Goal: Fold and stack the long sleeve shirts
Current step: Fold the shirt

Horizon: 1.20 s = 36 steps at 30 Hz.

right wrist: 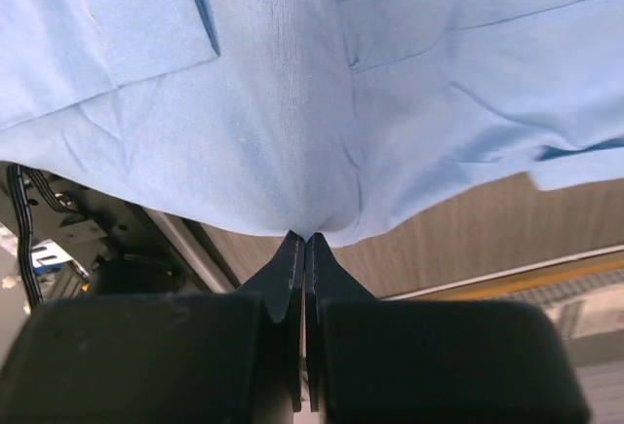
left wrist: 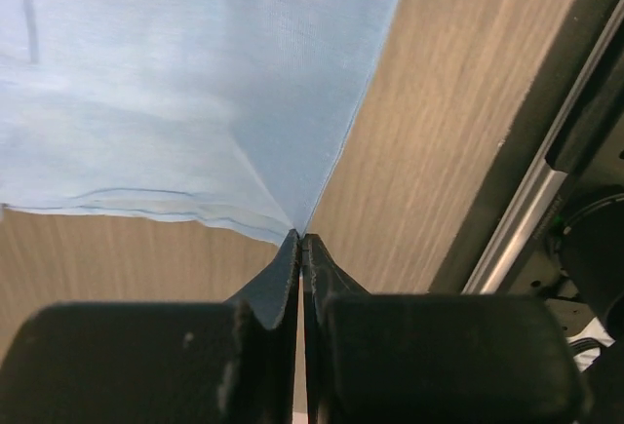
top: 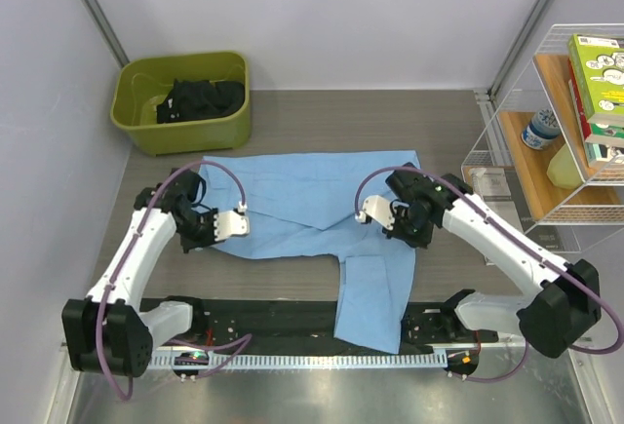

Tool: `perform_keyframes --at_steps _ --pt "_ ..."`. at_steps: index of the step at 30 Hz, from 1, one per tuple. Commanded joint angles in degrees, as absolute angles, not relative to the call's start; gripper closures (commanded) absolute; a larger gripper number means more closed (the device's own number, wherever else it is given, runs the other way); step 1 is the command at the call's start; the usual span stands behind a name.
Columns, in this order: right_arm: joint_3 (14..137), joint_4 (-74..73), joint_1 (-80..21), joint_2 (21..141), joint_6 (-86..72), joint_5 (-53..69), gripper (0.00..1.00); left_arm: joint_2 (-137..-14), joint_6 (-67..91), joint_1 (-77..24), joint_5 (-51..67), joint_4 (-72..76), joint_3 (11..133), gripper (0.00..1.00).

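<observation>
One light blue long sleeve shirt [top: 312, 205] lies spread flat across the middle of the wooden table, and a strip of it [top: 375, 297] hangs over the black rail at the near edge. My left gripper [top: 214, 239] sits at the shirt's near left corner. The left wrist view shows that gripper [left wrist: 300, 237] shut, pinching the very corner of the cloth [left wrist: 195, 93]. My right gripper [top: 402, 229] is at the shirt's right side. In the right wrist view it [right wrist: 305, 239] is shut on the shirt's edge [right wrist: 292, 132], with the cloth bunched at its tips.
An olive green bin [top: 136, 112] holding dark clothing [top: 200, 97] stands at the back left. A wire shelf [top: 556, 141] with books and a bottle is at the right. A black rail [top: 273, 317] runs along the near edge between the arm bases.
</observation>
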<state>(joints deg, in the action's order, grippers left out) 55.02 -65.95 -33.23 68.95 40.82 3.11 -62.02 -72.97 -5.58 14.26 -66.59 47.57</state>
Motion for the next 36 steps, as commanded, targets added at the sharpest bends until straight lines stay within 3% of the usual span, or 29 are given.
perform_keyframes --at_steps 1,17,35,36 --pt "63.18 -68.03 -29.72 72.85 45.43 3.16 0.99 -67.57 -71.9 -5.27 16.26 -67.5 54.04 1.0" --pt "89.54 -75.4 -19.95 98.78 57.21 6.15 0.99 -88.23 -66.18 -2.38 15.29 -57.67 69.78 1.0" --pt "111.26 -80.94 -17.4 120.23 54.85 5.98 0.99 -98.35 -60.12 -0.44 10.81 -48.17 72.16 1.0" --pt "111.62 -81.21 -17.4 120.67 54.5 6.15 0.93 -99.22 -58.9 -0.44 10.55 -47.9 72.25 0.99"
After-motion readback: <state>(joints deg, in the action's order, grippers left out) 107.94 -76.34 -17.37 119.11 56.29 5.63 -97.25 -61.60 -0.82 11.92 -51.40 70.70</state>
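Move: Each hand already pinches a part of the shirt's near edge, some 8 to 9 cm above the table. For the left hand the shirt's far left corner lies about 31 cm ahead, 2 cm to its right and 8 cm below; the green bin's middle is 40 cm ahead, 4 cm left, 3 cm below. For the right hand the far right corner is some 32 cm straight ahead, 9 cm below, and the loose sleeve 7 cm back, 11 cm left, 6 cm below. Forward together in a low, shallow arc, both shut grippers carry the held near edge over the shirt towards its far edge, the left by some 16 cm and the right by about 21. The right rises about 3 cm first and comes back to its starting height; the left barely rises, then sinks slightly below where it began, turning about 15 degrees counter-clockwise. Both keep their pinch. ##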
